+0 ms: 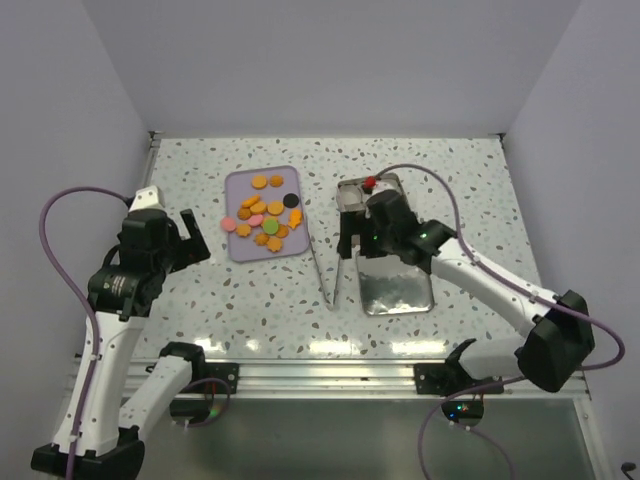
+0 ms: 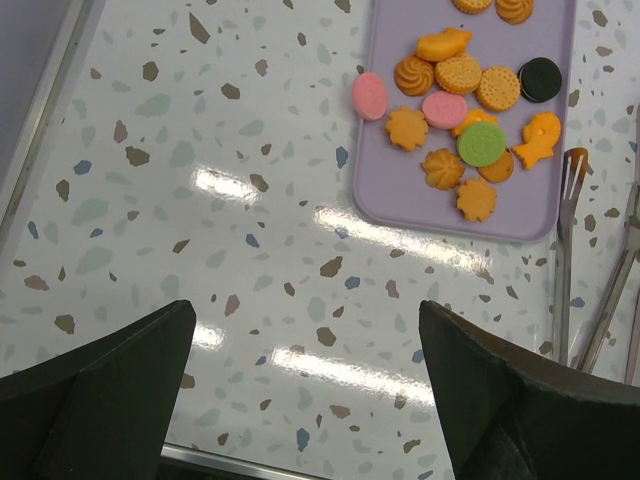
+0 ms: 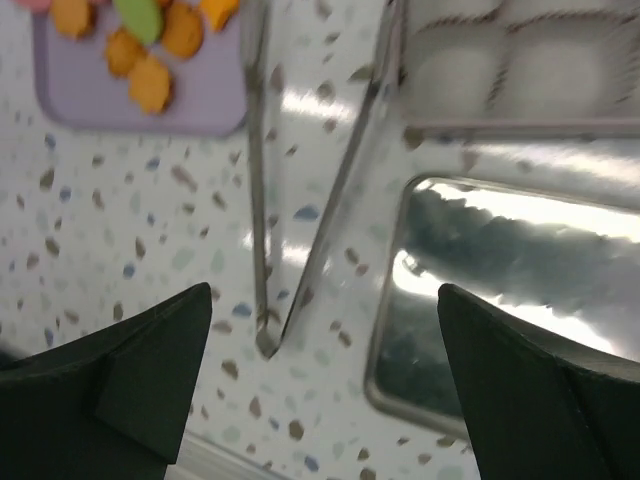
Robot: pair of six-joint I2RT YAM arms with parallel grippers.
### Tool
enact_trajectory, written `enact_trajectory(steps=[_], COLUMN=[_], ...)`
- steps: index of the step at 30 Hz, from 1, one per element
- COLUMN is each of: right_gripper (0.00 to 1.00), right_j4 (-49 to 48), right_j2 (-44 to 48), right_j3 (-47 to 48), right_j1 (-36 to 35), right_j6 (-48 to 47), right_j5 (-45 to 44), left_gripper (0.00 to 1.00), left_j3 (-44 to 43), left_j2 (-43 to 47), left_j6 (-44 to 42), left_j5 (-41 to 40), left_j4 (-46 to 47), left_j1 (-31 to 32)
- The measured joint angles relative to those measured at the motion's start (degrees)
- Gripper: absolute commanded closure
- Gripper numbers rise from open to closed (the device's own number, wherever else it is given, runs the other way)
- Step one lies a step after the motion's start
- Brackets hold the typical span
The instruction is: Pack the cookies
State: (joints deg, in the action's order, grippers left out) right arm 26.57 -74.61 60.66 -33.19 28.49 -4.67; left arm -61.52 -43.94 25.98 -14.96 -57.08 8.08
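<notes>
The cookies (image 1: 262, 215), mostly orange with a few pink, one green and one black, lie heaped on a lilac tray (image 1: 240, 185) at the table's back left. In the left wrist view the cookies (image 2: 465, 100) sit at the upper right, and one pink cookie (image 2: 369, 96) overhangs the tray (image 2: 400, 200) edge. My left gripper (image 1: 192, 238) (image 2: 305, 310) is open over bare table left of the tray. My right gripper (image 1: 358, 248) (image 3: 325, 292) is open above the gap between the metal tongs (image 3: 268, 250) and a shiny lid (image 3: 520, 300). Neither holds anything.
Metal tongs (image 1: 325, 265) lie in a V between tray and lid, their tips (image 2: 570, 190) near the tray's corner. An open metal tin (image 1: 352, 192) with pale compartments (image 3: 520, 70) sits behind the lid (image 1: 397, 285). A small red thing (image 1: 369, 182) above the tin is part of my right gripper.
</notes>
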Motion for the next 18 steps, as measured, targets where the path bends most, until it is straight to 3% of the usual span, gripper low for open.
enact_trajectory(steps=[3, 6, 18], right_gripper=[0.01, 0.01, 0.01], right_j4=[5.6, 8.8, 10.0], right_j2=[-3.0, -5.8, -22.1], right_j3=[1.2, 1.4, 5.0], right_j1=[-11.8, -17.8, -20.2], right_j6=[2.3, 4.9, 10.5], right_j5=[-0.8, -2.1, -5.8], left_gripper=[0.0, 0.0, 0.0], left_j3=[0.9, 1.7, 2.2], left_j2=[-0.1, 0.1, 1.5], left_j6=[0.0, 0.0, 0.0], left_j5=[0.3, 0.5, 1.3], left_j4=[0.1, 0.1, 0.0], left_j1=[0.0, 0.0, 0.2])
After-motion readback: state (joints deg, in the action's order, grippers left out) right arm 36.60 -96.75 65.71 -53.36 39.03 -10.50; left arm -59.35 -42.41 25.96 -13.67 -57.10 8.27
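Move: The hinge end of the metal tongs lies about 10 cm back and 9 cm to the left of my right hand, some 18 cm below. The grey tray's middle is about 3 cm back and 8 cm right of this hand, and the compartment box roughly 18 cm ahead and 4 cm right. From my left hand the hinge end is level, about 28 cm right and 25 cm down. With fingers wide open, I swing my right hand quickly back and left, some 9 cm back and 7 cm left, away from over the grey tray. Then I sink it steeply, for about 12 cm of drop in all, towards the tongs' hinge end, tipping the fingers some 25 degrees further down. ##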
